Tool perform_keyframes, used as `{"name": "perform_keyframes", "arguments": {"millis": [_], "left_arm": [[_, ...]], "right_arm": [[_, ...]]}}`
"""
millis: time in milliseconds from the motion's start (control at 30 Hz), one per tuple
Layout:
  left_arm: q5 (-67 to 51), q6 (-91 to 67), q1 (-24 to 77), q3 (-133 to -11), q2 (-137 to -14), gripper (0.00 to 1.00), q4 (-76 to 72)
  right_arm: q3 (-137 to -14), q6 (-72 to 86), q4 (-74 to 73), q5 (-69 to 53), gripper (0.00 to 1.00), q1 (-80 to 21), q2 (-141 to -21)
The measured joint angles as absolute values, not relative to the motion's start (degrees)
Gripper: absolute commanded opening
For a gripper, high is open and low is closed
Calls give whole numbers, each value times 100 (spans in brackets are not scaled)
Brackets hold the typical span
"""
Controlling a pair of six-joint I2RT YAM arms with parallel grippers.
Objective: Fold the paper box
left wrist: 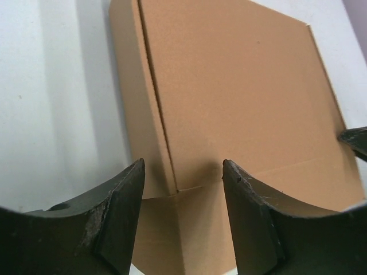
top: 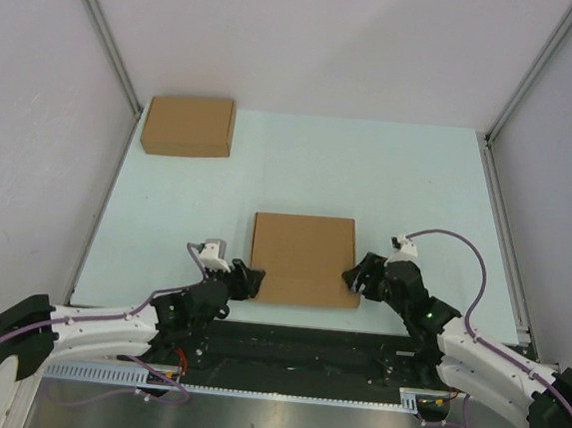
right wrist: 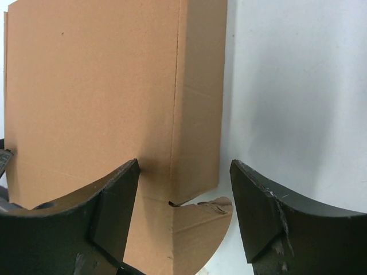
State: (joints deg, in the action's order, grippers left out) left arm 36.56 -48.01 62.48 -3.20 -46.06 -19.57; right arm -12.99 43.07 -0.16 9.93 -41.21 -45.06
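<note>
The paper box (top: 302,259) lies closed and flat in the middle of the table, a brown cardboard mailer. My left gripper (top: 250,279) is at its near left corner, my right gripper (top: 356,277) at its near right corner. In the left wrist view the box (left wrist: 229,86) fills the frame. The left gripper (left wrist: 182,163) is open, its fingers standing either side of the corner fold without pressing it. In the right wrist view the right gripper (right wrist: 184,163) is open around the box (right wrist: 92,86) corner, where a rounded tab (right wrist: 200,229) sticks out from the side.
A second flat brown cardboard box (top: 188,125) lies at the far left corner of the pale table (top: 420,176). Grey walls with metal rails close in both sides. A black rail (top: 294,350) with the arm bases runs along the near edge.
</note>
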Motion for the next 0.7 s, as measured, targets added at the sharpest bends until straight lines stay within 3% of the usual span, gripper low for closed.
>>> {"name": "perform_keyframes", "arguments": {"millis": [233,433,700], "left_arm": [[3586,-4722,6248,-305,-3999,63,-1966],[3874,-4469,6248,-298,-2875,63,-1527],[4528,-3728,6241,-303,-2082,62,-1022]], "right_arm": [[-1240,4292,174,786,72,-4058,-4517],[-1518,3968,-655,1133,74,-4209,-3927],[-2974,3194,-1522,2495,73,-5760,-3850]]}}
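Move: The closed paper box has its middle about 8 cm ahead, 9 cm to the right of and 4 cm below the left hand; its loose left ear is some 2 cm back, 2 cm to the left and 4 cm below. From the right hand, the box's middle lies roughly 7 cm ahead, 10 cm to the left and 4 cm below, while the right ear pokes out about 3 cm back, 2 cm to the right and 4 cm down. The paper box is left standing as both open hands rise from its near corners. The left lifts about 6 cm, then also swings left off the box. The right stays almost in place at first, then climbs some 11 cm fast and drifts slightly left over the lid. Both tip their fingers upward by about 15 degrees. ##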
